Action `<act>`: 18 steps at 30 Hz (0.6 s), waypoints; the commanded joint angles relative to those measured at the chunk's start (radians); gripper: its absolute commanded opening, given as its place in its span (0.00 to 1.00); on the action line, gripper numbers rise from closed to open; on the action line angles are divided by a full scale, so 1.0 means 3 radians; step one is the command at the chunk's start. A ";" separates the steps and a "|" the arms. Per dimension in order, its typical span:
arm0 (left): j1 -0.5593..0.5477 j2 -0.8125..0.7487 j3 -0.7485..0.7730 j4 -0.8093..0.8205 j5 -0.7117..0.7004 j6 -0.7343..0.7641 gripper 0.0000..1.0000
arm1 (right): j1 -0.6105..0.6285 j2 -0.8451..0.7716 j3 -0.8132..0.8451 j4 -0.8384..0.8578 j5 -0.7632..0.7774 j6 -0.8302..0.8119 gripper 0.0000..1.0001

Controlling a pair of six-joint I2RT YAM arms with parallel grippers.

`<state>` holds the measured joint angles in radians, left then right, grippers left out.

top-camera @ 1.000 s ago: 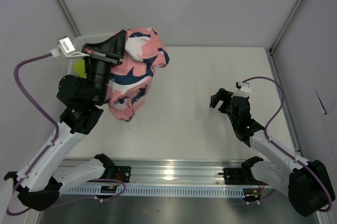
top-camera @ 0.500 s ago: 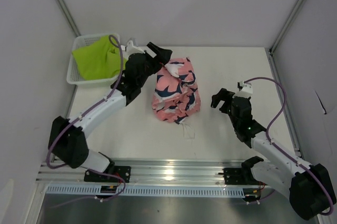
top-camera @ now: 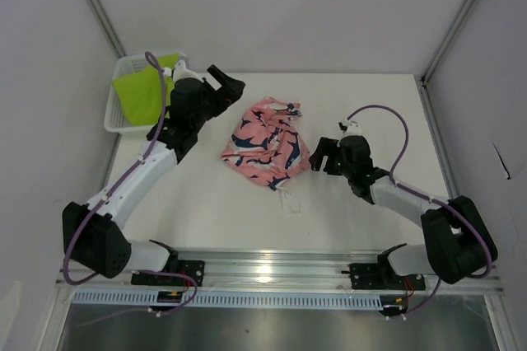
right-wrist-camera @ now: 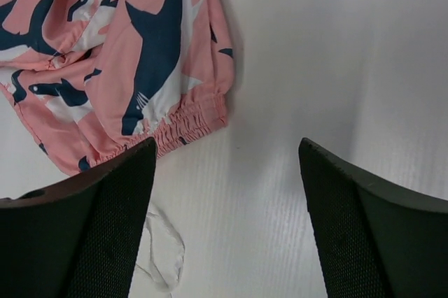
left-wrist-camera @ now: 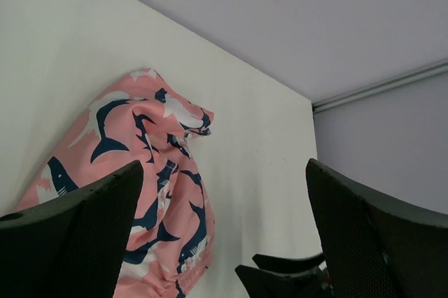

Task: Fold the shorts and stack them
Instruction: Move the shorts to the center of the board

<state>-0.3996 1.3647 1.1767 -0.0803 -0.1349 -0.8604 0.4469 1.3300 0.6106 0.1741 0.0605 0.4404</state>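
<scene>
The coral-pink shorts (top-camera: pixel 265 143) with navy and white print lie crumpled on the table, their white drawstring (top-camera: pixel 288 198) trailing toward the near edge. My left gripper (top-camera: pixel 230 87) hovers open just left of and behind them, holding nothing. In the left wrist view the pink shorts (left-wrist-camera: pixel 133 172) lie beyond the spread left gripper (left-wrist-camera: pixel 224 172). My right gripper (top-camera: pixel 323 156) sits open at the shorts' right edge. The right wrist view shows the elastic waistband of the pink shorts (right-wrist-camera: pixel 126 53) just ahead of the right gripper (right-wrist-camera: pixel 227 143). The lime-green shorts (top-camera: pixel 140 91) rest in the basket.
A white mesh basket (top-camera: pixel 114 124) stands at the table's back left corner, holding the green pair. The drawstring loop (right-wrist-camera: pixel 164 249) lies on the table by the right gripper's left finger. Metal frame posts rise at both back corners.
My left arm carried the pink shorts from over the basket to the table's middle, opened and let them drop, then drew back left. My right gripper reached left to the shorts' edge.
</scene>
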 commanded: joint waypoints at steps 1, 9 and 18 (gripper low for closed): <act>-0.0186 -0.0289 -0.0092 -0.0233 -0.0050 0.0388 0.99 | -0.0012 0.0219 0.0214 0.0094 -0.0472 0.0076 0.82; -0.0504 -0.0683 -0.0874 -0.0177 -0.0379 0.0511 0.99 | -0.0365 0.0817 0.0434 0.0289 -0.1362 0.0557 0.72; -0.0550 -0.0959 -0.1171 -0.0172 -0.0445 0.0628 0.99 | -0.0411 0.1395 0.0644 0.0416 -0.1699 0.0679 0.63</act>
<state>-0.5545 1.1313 0.8310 -0.1673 -0.2409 -0.7132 0.3286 1.7088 0.7586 0.2413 -0.3744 0.6144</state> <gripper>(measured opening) 0.990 0.629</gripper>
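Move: The pink shorts' right waistband corner lies about 3 cm ahead of the right hand, 5 cm to its left and 8 cm below. The shorts' middle is some 11 cm ahead and 15 cm left of that hand, their white drawstring 8 cm back and 9 cm left. From the left hand, the shorts' middle is about 4 cm ahead, 11 cm right and 28 cm below; the basket stands 16 cm ahead and 27 cm left. The right fingers come down around the shorts' waistband corner, some 5 cm down and 4 cm to the left, tipping down about 20 degrees, rolling left side up and closing partway; a touch can't be made out. Meanwhile the left hand, wide open and empty, draws back about 9 cm, rises slightly, then sinks roughly 10 cm in all towards the shorts' near-left side, rolling its left side up. ##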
